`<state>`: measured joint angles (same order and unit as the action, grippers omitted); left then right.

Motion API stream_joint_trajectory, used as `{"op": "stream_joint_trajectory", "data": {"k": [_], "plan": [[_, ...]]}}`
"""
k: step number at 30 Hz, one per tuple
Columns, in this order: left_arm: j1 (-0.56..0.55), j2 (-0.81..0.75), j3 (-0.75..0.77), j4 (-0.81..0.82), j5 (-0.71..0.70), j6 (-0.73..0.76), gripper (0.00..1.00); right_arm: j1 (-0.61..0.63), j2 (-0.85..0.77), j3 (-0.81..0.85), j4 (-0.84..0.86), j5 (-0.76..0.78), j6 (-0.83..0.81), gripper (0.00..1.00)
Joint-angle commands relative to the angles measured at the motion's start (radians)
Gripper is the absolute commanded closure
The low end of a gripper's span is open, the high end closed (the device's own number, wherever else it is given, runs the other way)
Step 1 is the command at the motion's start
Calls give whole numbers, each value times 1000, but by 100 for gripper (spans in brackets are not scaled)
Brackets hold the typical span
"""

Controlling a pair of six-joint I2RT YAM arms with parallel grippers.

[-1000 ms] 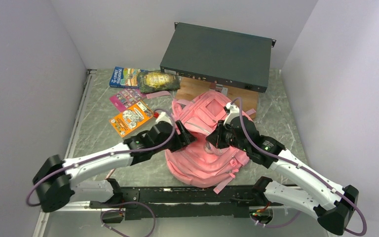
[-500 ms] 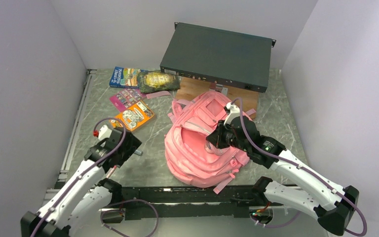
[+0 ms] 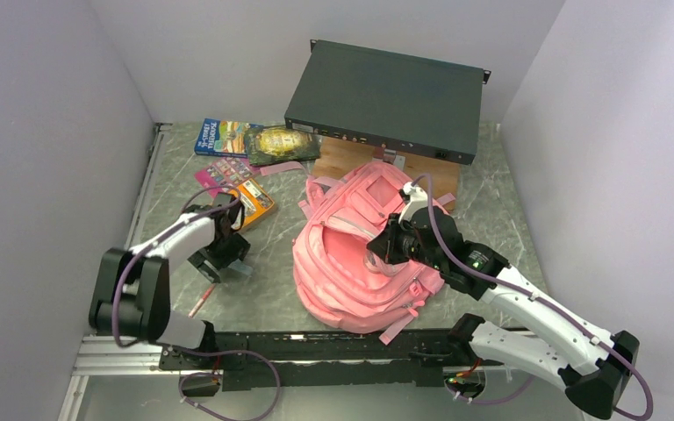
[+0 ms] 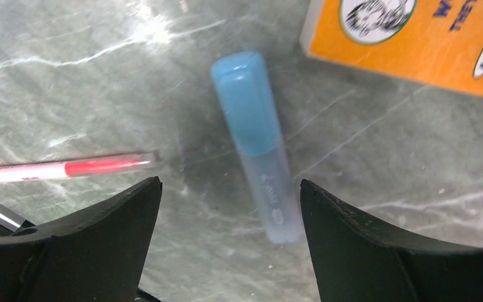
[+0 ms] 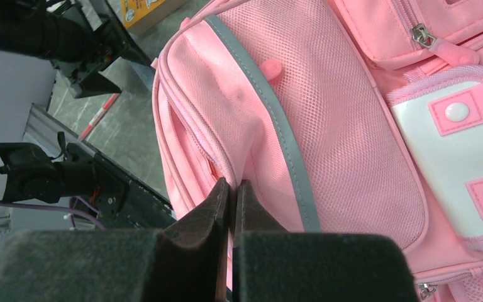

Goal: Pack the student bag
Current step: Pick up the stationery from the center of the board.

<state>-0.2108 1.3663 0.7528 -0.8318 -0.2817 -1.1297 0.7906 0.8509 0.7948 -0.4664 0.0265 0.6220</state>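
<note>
The student bag (image 3: 342, 282), a soft pink backpack, lies in the middle of the table with its top opening gaping. My right gripper (image 3: 377, 250) is shut on a fold of the bag's fabric at the edge of that opening; in the right wrist view its jaws (image 5: 233, 184) pinch the pink cloth beside the mesh pocket (image 5: 327, 126). My left gripper (image 3: 228, 263) hangs low over the table left of the bag, open. In the left wrist view a blue highlighter (image 4: 258, 145) lies flat between its spread fingers (image 4: 229, 189), nearer the right finger, untouched.
A red pen (image 4: 63, 168) lies left of the highlighter. An orange booklet (image 3: 259, 200), a pink card (image 3: 219, 174), a blue book (image 3: 224, 136) and a dark green packet (image 3: 276, 145) lie at the back left. A black rack unit (image 3: 386, 96) rests on a wooden board (image 3: 351, 158) behind the bag.
My left arm pulled out of the bag's opening, swung left and folded back, and its gripper opened; it now hovers over the highlighter. The right gripper kept its hold on the bag.
</note>
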Motion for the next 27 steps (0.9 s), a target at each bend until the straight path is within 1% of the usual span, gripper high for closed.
{"op": "stream_joint_trajectory", "data": {"k": [1, 4, 5, 8, 10, 11, 12, 16, 20, 22, 25, 27], "plan": [[4, 134, 97, -26, -3, -8, 14, -4, -41, 48, 87, 24, 25, 100], [5, 192, 123, -22, -6, -21, 17, -4, -40, 45, 87, 27, 23, 100], [5, 205, 124, -19, -20, -30, 20, -3, -39, 44, 87, 27, 22, 100], [15, 223, 112, -3, -27, -59, 38, -4, -38, 46, 86, 26, 20, 100], [19, 210, 89, 19, -18, -67, 44, -3, -39, 48, 80, 32, 17, 100], [19, 193, 74, 36, -17, -69, 47, -4, -41, 49, 77, 36, 15, 100], [20, 174, 57, 52, -15, -71, 49, -4, -44, 48, 77, 40, 14, 100], [21, 74, -12, 97, -24, -70, 51, -4, -48, 49, 74, 53, 8, 100], [22, -71, -75, 119, -31, -59, 60, -4, -42, 48, 79, 50, 7, 100], [22, -146, -104, 135, -19, -39, 70, -4, -37, 48, 85, 46, 8, 100], [22, -253, -136, 147, -4, -11, 77, -4, -29, 46, 95, 41, 10, 100], [22, -312, -141, 139, 2, 13, 87, -4, -22, 44, 100, 36, 11, 100]]}}
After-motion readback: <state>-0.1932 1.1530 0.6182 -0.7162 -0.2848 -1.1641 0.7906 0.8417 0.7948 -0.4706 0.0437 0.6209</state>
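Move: The blue stationery piece lies about 3 cm ahead of my open left hand and 2 cm below it, level with it sideways. The red pen's middle is some 8 cm back and 9 cm to the left, while the orange book sits about 16 cm ahead and 1 cm to the left. From my right hand, holding the bag's fabric, the stationery is roughly 44 cm left, 2 cm ahead and 17 cm lower. I slide my left hand about 3 cm forward and 1 cm down over the blue stationery, closing from wide open as I go. Then I draw straight back about 3 cm, still closing until the fingertips pinch its sides, and rise about 2 cm at the end, the fingertips swinging some 10 degrees forward. ##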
